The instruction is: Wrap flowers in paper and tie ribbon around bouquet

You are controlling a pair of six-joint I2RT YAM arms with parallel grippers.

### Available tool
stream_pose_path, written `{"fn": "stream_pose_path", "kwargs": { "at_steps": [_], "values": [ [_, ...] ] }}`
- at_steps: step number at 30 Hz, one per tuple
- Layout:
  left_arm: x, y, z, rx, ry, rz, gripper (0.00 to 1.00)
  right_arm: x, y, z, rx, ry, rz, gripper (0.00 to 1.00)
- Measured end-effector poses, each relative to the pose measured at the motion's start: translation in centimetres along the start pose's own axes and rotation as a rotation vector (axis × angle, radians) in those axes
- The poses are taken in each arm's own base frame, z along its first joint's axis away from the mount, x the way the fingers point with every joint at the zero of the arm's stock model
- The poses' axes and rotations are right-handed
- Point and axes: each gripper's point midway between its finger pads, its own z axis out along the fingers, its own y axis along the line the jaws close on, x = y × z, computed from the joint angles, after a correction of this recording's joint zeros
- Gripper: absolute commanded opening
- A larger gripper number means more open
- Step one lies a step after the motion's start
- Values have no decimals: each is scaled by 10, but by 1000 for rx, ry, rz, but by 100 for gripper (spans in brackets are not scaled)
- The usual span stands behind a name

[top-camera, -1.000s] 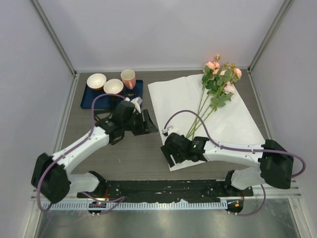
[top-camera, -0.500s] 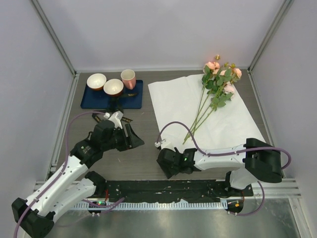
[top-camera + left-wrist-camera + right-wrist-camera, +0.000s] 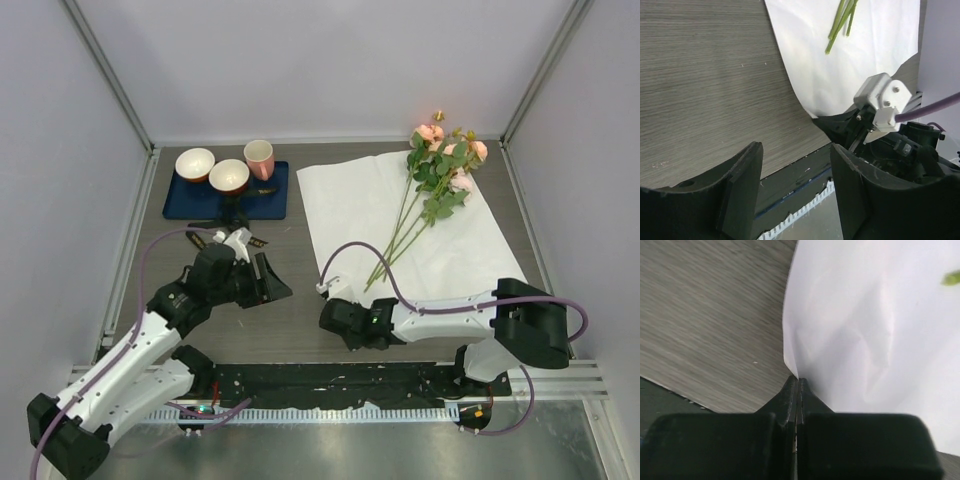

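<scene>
The white paper [image 3: 345, 205] lies flat on the table at the right. The flowers [image 3: 445, 160], pink roses with green leaves, rest on its far right part, and their stems [image 3: 395, 245] run down toward the middle. My right gripper [image 3: 333, 318] is shut on the paper's near left corner, and the right wrist view shows the paper [image 3: 865, 330] pinched at the right gripper's tips [image 3: 798, 382]. My left gripper [image 3: 272, 283] hangs open and empty over bare table left of the paper [image 3: 875, 45]. The black ribbon [image 3: 256, 240] lies before the mat, partly hidden by my left arm.
A dark blue mat [image 3: 275, 200] at the back left holds two bowls [image 3: 195, 163] [image 3: 229, 175] and a pink cup [image 3: 259, 157]. Cage posts and white walls close in the table. A black rail [image 3: 330, 380] with the arm bases runs along the near edge.
My right gripper has closed on the paper's near left corner. My left arm has drawn back toward the near left, away from the paper's edge, with its jaws still open.
</scene>
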Motion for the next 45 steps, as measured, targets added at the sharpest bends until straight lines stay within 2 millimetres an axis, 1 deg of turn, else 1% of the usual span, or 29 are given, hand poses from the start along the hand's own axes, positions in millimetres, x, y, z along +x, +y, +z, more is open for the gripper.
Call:
{"fn": "stream_pose_path", "kwargs": {
  "at_steps": [2,4,6,8,10,11,15,17,19,21,23,25,28,33,34,36,37,39,43,45],
  "values": [
    [3,3,6,-9,25,-8,58,2,-10,-3,47,11,-9,0],
    [6,5,14,-17,47,-16,57,-3,-21,-9,101,23,-13,0],
    [7,6,20,-25,66,-26,54,-17,-31,-17,147,20,3,0],
    [6,6,27,-25,75,-38,52,-40,-46,-24,195,-3,45,0],
    [5,5,35,-21,82,-44,52,-65,-71,-29,254,-23,90,0],
    [4,4,39,-18,84,-47,52,-78,-91,-32,295,-34,118,0],
    [2,4,59,-26,115,-73,52,-112,-160,-40,445,-42,167,0],
    [0,2,69,-30,130,-79,51,-127,-189,-42,501,-35,149,0],
    [-6,-4,80,-21,144,-82,50,-144,-214,-41,544,-35,120,0],
    [-12,-11,92,-7,157,-83,49,-160,-232,-34,556,-40,74,0],
    [-20,-21,107,17,171,-83,48,-171,-244,-26,553,-43,31,0],
    [-24,-26,119,32,183,-87,47,-177,-251,-19,542,-38,-6,0],
    [-28,-31,134,49,199,-102,47,-185,-258,-8,505,-38,-61,0],
    [-35,-43,155,81,212,-113,41,-188,-263,7,454,-25,-120,0],
    [-37,-46,159,90,213,-114,35,-188,-263,10,442,-23,-130,0],
    [-44,-54,171,117,208,-113,32,-189,-265,14,425,-24,-142,0],
    [-45,-56,174,123,206,-114,29,-189,-267,15,417,-27,-144,0],
    [-49,-61,184,141,208,-127,26,-190,-270,17,409,-33,-145,0],
    [-56,-67,217,166,212,-141,20,-191,-274,22,392,-42,-153,0],
    [-56,-64,232,168,219,-160,20,-191,-274,27,383,-41,-163,0]
  ]
}}
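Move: My right fingers are already shut on the paper's near-left corner, almost at table height. The middle of the flower stems lies about 23 cm ahead of them and 13 cm to the right, with the cut stem ends about 10 cm ahead and 5 cm right, and the blooms some 40 cm ahead and 25 cm right. From my empty left hand, the middle of the paper's left edge is about 10 cm ahead, 11 cm right and 15 cm below. Keeping my pinch on the paper corner, I sweep my right hand about 30 cm forward and 13 cm right, lifting it roughly 11 cm and then easing down a few centimetres, to draw the sheet over the stems. My left hand follows forward and right by some 16 cm each way, sinking about 7 cm to come close over the paper's new fold as its fingers close most of the way. ##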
